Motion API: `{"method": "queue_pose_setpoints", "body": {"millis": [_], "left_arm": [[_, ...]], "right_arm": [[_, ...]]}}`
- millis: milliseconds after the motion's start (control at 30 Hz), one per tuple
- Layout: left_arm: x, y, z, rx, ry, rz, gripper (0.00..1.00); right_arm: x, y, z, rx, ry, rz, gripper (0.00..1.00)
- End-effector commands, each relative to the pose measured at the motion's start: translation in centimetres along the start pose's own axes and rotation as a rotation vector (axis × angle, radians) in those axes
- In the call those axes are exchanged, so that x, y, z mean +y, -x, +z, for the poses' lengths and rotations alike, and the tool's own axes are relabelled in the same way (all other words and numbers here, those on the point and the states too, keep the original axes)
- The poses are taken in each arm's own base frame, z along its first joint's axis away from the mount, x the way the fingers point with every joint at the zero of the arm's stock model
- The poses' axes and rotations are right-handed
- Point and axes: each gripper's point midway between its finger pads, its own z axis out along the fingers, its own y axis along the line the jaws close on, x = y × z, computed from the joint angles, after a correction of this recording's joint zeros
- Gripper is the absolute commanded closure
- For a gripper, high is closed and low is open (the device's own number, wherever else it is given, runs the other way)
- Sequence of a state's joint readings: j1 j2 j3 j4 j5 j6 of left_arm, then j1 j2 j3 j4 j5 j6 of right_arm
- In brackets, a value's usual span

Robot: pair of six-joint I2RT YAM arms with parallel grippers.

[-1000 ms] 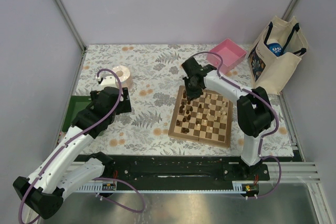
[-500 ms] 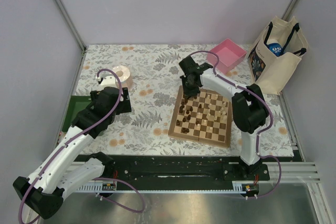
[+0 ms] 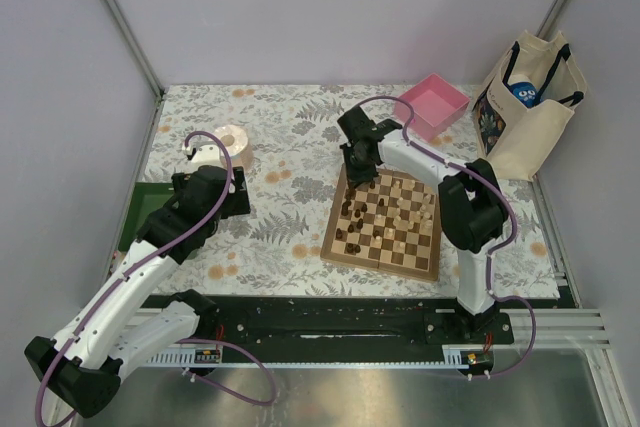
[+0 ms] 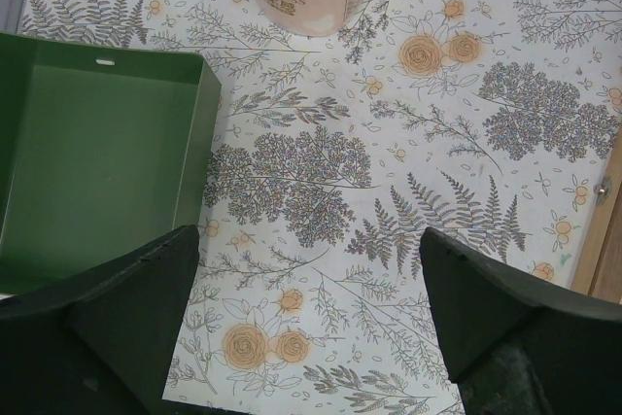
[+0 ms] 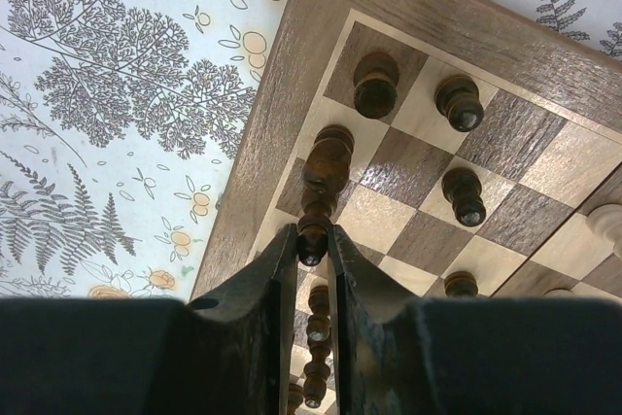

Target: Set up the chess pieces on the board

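Note:
The board (image 3: 331, 232) lies right of the table's middle, with dark and pale chess pieces (image 3: 400, 217) scattered on its squares. My right gripper (image 3: 356, 171) hangs over the board's far left corner. In the right wrist view the gripper (image 5: 311, 240) is shut on the head of a tall dark piece (image 5: 328, 157), which is over a square by the board's edge (image 5: 262, 172). Other dark pieces (image 5: 376, 85) stand on nearby squares. My left gripper (image 4: 311, 323) is open and holds nothing, well above the flowered cloth, well left of the board.
A pink tray (image 3: 432, 104) and a tote bag (image 3: 525, 102) sit at the back right. A paper roll (image 3: 232, 147) stands at the back left, beside a green tray (image 4: 97, 153). The board's edge (image 4: 607, 250) shows at the right of the left wrist view.
My right gripper has moved a little back and left along the board's far left corner, still shut on the dark piece. The left arm has not moved.

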State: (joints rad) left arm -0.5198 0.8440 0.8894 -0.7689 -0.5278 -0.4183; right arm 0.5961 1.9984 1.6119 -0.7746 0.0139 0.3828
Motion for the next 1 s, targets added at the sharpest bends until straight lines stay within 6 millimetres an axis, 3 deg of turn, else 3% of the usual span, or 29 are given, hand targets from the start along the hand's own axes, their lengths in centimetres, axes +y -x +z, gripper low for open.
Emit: {"method": "queue_pose_setpoints", "body": {"millis": [0,333,500,733,967], "left_arm": [[0.3,0.6,-0.2,-0.032,0.008,-0.013,0.01],[0.3,0.6,-0.2,-0.032,0.009,-0.011,0.01],[0.3,0.6,-0.2,-0.032,0.008,-0.011,0.01],[0.3,0.6,-0.3,-0.034,0.004,-0.015,0.01],[0.4,0.7,-0.5,-0.044,-0.006,-0.023,0.01]], "right_arm": [[1.2,0.9,-0.3,-0.025,0.026,0.0,0.75],[1.3,1.6,-0.8,-0.045,0.028,-0.008,0.61],[0.7,2.5,-2.4,-0.088,0.0,-0.032,0.58],[-0.8,3.6,-6.0,-0.183,-0.035,-0.021,0.53],[-1.4,1.1,-8.7,-0.205,0.009,0.006,0.5]]}}
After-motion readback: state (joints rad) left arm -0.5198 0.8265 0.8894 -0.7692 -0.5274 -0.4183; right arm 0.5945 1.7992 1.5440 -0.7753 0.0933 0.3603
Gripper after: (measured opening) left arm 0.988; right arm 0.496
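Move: Right hand: its fingertips still hold a dark chess piece by the head, its middle about 2 cm below, over the third square down the board's left edge. A tall dark piece stands roughly 3 cm straight ahead, the corner piece 5 cm ahead and 1 cm right, and another dark piece 5 cm right and 2 cm ahead. From the left hand the held piece lies some 27 cm right, 9 cm ahead and 14 cm lower. Down by barely half a centimetre, the right hand settles over the third left-edge square while its fingers begin spreading and let go of the dark piece. It then climbs ever faster, ending about 6 cm above its start and some 2 cm to the right, the fingers tilting about 10 degrees outward and opening to half. ##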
